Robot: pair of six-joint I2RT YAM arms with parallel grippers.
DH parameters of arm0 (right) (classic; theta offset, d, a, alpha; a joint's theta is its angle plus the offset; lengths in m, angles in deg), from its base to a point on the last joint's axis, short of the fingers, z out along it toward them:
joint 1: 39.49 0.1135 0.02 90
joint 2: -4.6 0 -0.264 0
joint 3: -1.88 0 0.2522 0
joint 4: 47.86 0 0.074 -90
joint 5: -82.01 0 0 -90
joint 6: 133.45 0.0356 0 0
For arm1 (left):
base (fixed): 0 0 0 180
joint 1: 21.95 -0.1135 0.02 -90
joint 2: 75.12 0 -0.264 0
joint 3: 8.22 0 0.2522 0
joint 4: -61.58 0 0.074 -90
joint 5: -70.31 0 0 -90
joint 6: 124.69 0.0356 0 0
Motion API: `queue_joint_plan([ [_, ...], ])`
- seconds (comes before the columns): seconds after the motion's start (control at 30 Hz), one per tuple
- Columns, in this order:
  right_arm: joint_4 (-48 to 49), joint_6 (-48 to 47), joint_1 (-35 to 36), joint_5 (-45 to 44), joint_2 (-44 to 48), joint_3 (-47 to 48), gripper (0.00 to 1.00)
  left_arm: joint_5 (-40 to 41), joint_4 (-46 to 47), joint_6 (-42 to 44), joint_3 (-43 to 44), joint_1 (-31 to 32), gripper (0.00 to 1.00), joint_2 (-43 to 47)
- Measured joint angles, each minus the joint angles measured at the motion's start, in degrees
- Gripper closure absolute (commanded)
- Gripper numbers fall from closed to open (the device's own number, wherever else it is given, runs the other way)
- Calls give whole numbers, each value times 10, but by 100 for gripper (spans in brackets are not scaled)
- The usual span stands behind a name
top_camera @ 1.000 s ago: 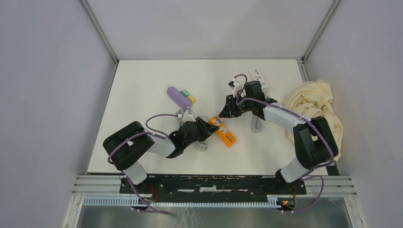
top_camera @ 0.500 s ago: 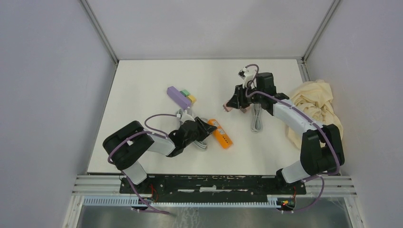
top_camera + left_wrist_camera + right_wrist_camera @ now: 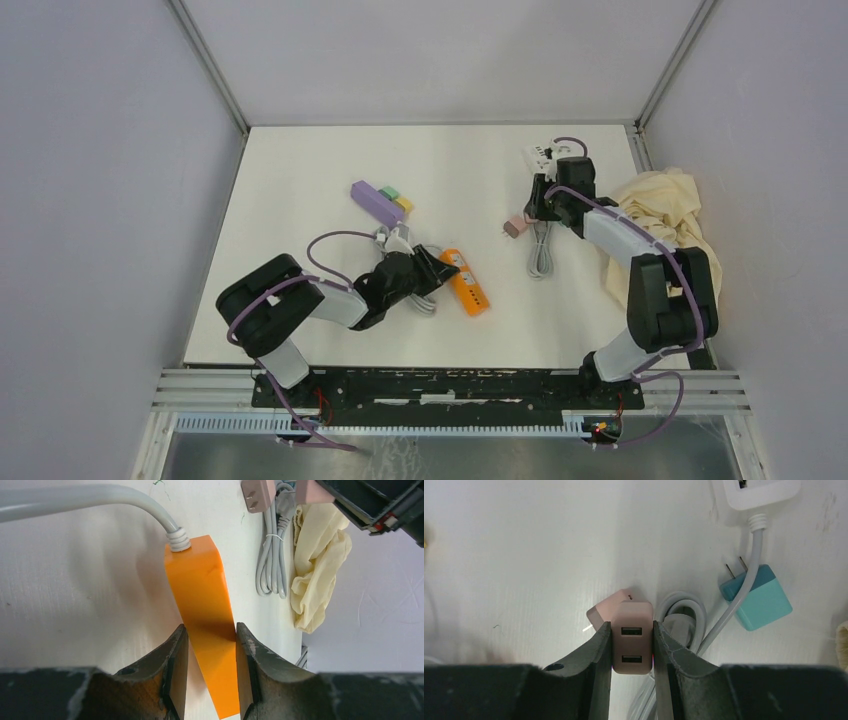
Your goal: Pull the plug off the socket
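Note:
The orange socket strip (image 3: 468, 281) lies on the white table, its grey cord curling left. My left gripper (image 3: 441, 268) is shut on it; in the left wrist view both fingers (image 3: 176, 652) press the sides of the strip (image 3: 202, 595). The pink two-port USB plug (image 3: 514, 226) is off the strip, well to its right. My right gripper (image 3: 535, 208) is shut on it, low by the table. The right wrist view shows the plug (image 3: 633, 640) clamped between both pads, its two ports facing the camera. The plug also shows in the left wrist view (image 3: 257, 493).
A coiled grey cable (image 3: 540, 256) lies just right of the pink plug. A white power strip (image 3: 545, 155) and a teal plug (image 3: 756, 597) sit behind it. A cream cloth (image 3: 665, 215) is bunched at the right edge. A purple strip (image 3: 376, 203) lies mid-table.
My right gripper has drawn the pink plug off the orange strip and carried it back and right, beside the grey coil. My left gripper kept its hold on the strip, which turned slightly.

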Motion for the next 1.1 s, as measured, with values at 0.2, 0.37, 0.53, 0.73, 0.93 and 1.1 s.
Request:
queue_joint_plan([
  [0.2,-12,3,-10,-15,-28,2,47,-15,31,20,-12,-1,97,0],
  [0.37,-14,-1,-15,-10,-28,12,28,-30,47,36,-16,-2,97,0],
  [0.53,-16,-19,-18,17,-10,13,28,-46,53,56,-14,-2,97,0],
  [0.73,-63,-103,-23,157,39,34,29,-73,48,82,0,-8,97,0],
  [0.93,-98,-167,-28,290,80,45,30,-107,44,105,37,-21,97,-23],
  [1.1,-118,-185,-40,330,85,46,30,-133,16,124,79,-35,97,-35],
])
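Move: The right gripper already holds a pink plug pulled from the orange strip. The other pink plug lies about 3 cm to its left, roughly level with it and some 6 cm lower. The grey cable coil is centred about 6 cm back and 3 cm right, the teal plug about 9 cm right and 2 cm farther out. From the left hand, which holds the orange strip, that lying plug is about 11 cm ahead, 16 cm right, slightly below. Lower the held pink plug about 2 cm, easing slightly right, and open the right fingers to let go of it beside the lying one. Then lift the open gripper some 10 cm, drawing back and left towards the orange strip while turning it about 30 degrees counter-clockwise. Keep the left grip on the strip, raising it and bringing it right about 3 cm each, with a slight clockwise turn. ##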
